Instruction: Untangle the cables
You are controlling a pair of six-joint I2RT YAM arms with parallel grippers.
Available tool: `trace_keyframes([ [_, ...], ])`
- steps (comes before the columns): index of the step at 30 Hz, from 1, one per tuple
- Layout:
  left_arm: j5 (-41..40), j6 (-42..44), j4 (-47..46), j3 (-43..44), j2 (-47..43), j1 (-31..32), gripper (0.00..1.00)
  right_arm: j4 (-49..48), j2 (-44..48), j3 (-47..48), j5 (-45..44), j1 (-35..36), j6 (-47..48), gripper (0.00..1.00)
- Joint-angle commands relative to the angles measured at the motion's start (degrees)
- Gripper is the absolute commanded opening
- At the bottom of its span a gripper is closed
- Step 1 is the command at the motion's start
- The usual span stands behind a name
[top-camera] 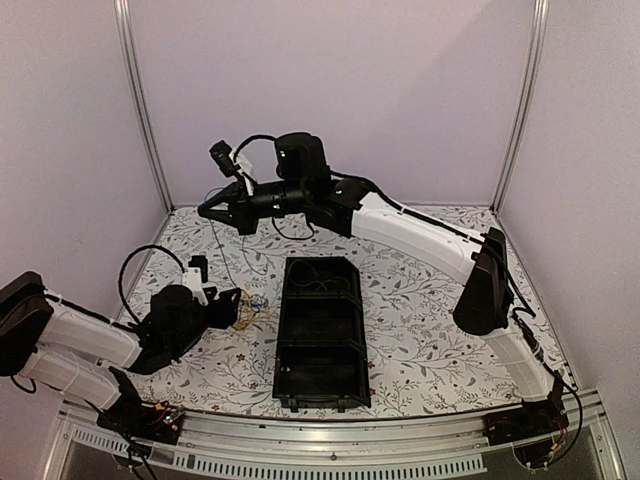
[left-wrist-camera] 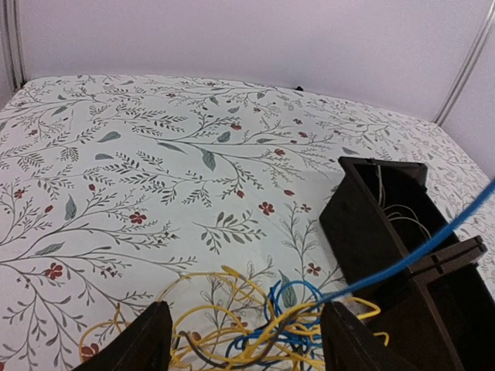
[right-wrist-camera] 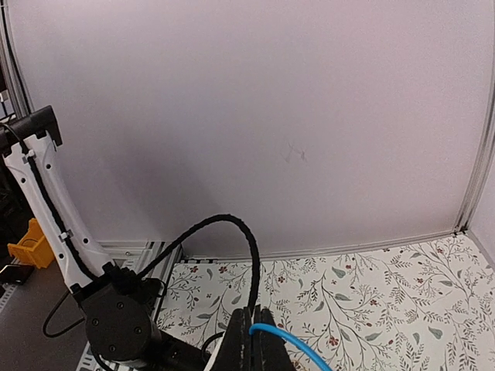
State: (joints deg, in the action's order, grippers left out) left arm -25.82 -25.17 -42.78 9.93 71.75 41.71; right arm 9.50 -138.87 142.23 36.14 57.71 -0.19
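Note:
The cables (left-wrist-camera: 255,332) hang in a hand-sized tangle of yellow, blue and dark wires above the floral table, just left of the black tray (left-wrist-camera: 363,224). My left gripper (left-wrist-camera: 246,309) is open and low, with a finger on either side of the tangle (top-camera: 252,312). One blue cable (left-wrist-camera: 418,255) runs taut out of the bunch, up and to the right. My right gripper (right-wrist-camera: 254,313) is shut on that blue cable (right-wrist-camera: 286,344). In the top view the right gripper (top-camera: 203,212) is raised above the far left of the table.
The long black tray (top-camera: 283,330) with compartments stands mid-table, and thin wires lie in its far compartment (left-wrist-camera: 394,209). The right arm (top-camera: 420,235) stretches across the back of the table. Pale walls with metal posts (top-camera: 140,110) enclose the space.

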Motion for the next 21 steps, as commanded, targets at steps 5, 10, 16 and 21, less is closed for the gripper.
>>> trace_keyframes([
  [5, 5.5, 1.0, -14.0, 4.4, 12.2, -0.6, 0.61, -0.2, 3.2, 1.8, 0.4, 0.2, -0.4, 0.00],
  [10, 7.7, -0.1, -13.5, 7.1, 18.9, -2.2, 0.37, -0.4, 3.7, 3.1, 1.4, 0.5, -0.5, 0.00],
  [16, 10.6, -0.6, -11.8, 9.6, 21.1, -4.7, 0.13, 0.7, 5.6, 10.0, 0.6, -0.1, 3.2, 0.00],
  [21, 13.1, -1.8, -11.6, 9.8, 21.9, -7.2, 0.00, 0.8, 7.8, 15.9, -2.4, -0.6, 7.0, 0.00],
])
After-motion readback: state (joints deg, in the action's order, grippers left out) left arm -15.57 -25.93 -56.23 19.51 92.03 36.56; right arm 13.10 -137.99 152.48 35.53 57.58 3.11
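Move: The cable tangle's middle is roughly 5 cm ahead of the open left fingers, 3 cm to their right and 7 cm below them. The black box's middle lies about 18 cm to the left hand's right, level with it fore and aft and some 7 cm lower. From the right hand, which already holds the blue cable up high, the tangle is about 6 cm ahead, 7 cm to its right and 31 cm below. The left fingers shut on strands in the tangle, almost fully closed by the end, as the hand reaches about 5 cm forward and 4 cm right, dipping a couple of centimetres before it starts back up. The right hand keeps its pinch on the blue cable, waits, then late on lifts fast, about 8 cm up, drifting slightly right. ##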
